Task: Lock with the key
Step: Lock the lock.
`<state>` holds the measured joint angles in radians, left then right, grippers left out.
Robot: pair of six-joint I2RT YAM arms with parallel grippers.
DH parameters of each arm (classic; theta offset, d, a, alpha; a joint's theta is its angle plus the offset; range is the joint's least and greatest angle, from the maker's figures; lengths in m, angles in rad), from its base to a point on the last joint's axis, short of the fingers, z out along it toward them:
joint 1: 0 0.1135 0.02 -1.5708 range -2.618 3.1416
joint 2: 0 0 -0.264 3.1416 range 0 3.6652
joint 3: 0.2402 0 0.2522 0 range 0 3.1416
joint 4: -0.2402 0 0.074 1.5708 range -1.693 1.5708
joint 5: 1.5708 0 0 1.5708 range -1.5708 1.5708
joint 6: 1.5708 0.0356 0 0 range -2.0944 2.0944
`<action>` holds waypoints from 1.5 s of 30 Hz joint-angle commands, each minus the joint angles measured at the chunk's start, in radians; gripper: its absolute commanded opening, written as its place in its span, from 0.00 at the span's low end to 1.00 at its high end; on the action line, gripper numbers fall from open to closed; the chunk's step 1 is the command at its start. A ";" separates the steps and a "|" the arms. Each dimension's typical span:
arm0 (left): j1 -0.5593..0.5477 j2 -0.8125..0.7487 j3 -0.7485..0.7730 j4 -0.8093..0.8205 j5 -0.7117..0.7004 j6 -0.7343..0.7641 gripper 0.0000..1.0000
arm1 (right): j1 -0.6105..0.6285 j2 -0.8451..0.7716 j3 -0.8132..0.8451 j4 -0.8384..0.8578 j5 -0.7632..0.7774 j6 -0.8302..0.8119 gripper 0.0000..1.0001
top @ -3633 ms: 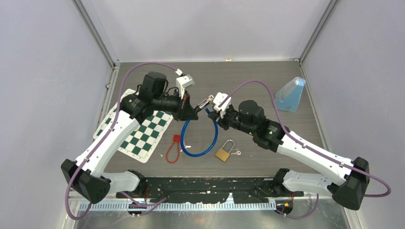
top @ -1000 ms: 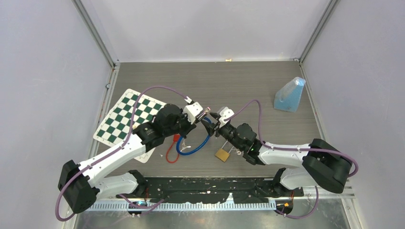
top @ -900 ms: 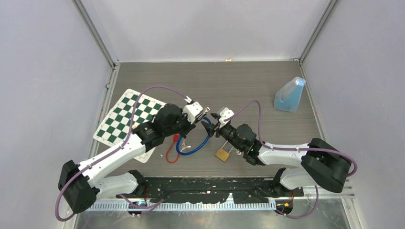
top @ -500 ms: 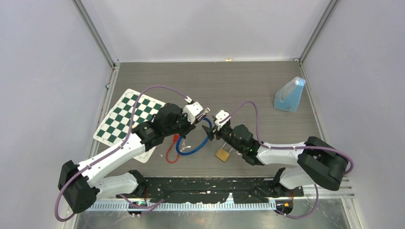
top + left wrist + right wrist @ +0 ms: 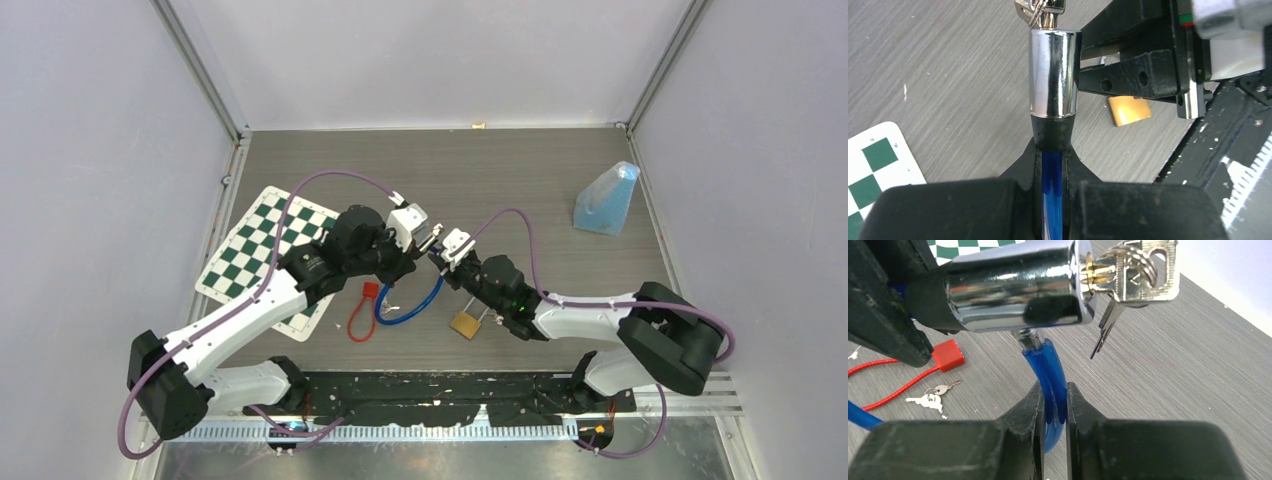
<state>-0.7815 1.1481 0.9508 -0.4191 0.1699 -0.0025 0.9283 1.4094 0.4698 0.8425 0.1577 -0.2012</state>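
A blue cable lock [image 5: 412, 311] ends in a chrome cylinder [image 5: 1054, 72] with a silver key [image 5: 1138, 270] in its end face and a second key dangling from the ring. My left gripper [image 5: 1052, 160] is shut on the blue cable just behind the cylinder's black collar. My right gripper [image 5: 1054, 400] is shut on the cable's other end [image 5: 1050, 370], whose metal tip meets the side of the cylinder [image 5: 1013, 287]. From above, both grippers meet at mid-table, left [image 5: 410, 258] and right [image 5: 441, 262].
A brass padlock [image 5: 465, 323] with small keys lies near the front. A red cable lock [image 5: 362, 310] lies left of the blue loop, and loose small keys [image 5: 930, 397] lie inside the loop. A chessboard mat [image 5: 255, 255] is at the left, a blue bag [image 5: 607, 200] at the far right.
My right gripper has moved down and shut on the cable's free end. The left gripper has moved down with the cylinder.
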 commanded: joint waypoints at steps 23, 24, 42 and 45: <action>0.037 -0.015 0.194 -0.199 0.206 -0.082 0.00 | 0.008 -0.432 0.502 -0.819 -0.337 0.098 0.05; 0.042 -0.018 0.204 -0.208 0.191 -0.090 0.00 | 0.008 -0.445 0.518 -0.828 -0.354 0.105 0.05; 0.144 -0.013 0.289 -0.159 0.485 -0.189 0.00 | 0.007 -0.516 0.537 -0.890 -0.471 0.094 0.05; 0.145 -0.020 0.273 -0.155 0.522 -0.150 0.00 | 0.008 -0.504 0.537 -0.877 -0.442 0.093 0.05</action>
<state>-0.6407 1.1210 1.2171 -0.5968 0.6277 -0.1776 0.9085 0.9310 0.9241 -0.2401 -0.1902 -0.1028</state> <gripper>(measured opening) 0.050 0.197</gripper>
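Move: Just past the right fingertips, about 2 cm forward, 3 cm left and 3 cm higher, is the lock's chrome barrel, its side taking the cable end that the right hand pinches. The barrel lies some 3 cm ahead of the left hand and 4 cm right, level with it. About 15 cm below the right hand, the padlock is 7 cm back and 7 cm right, the loose keys 4 cm back and 10 cm left, and the red lock's head 14 cm straight left. Lifting the joined blue lock between them, both hands climb: the right some 14 cm up and 9 cm back, drawing away from the barrel along the cable, its wrist tipping down and turning counter-clockwise about 15 degrees. The left rises some 11 cm and eases back, rolling its left side down, still gripping the blue cable at the barrel's black sleeve; the right keeps its pinch on the cable. ##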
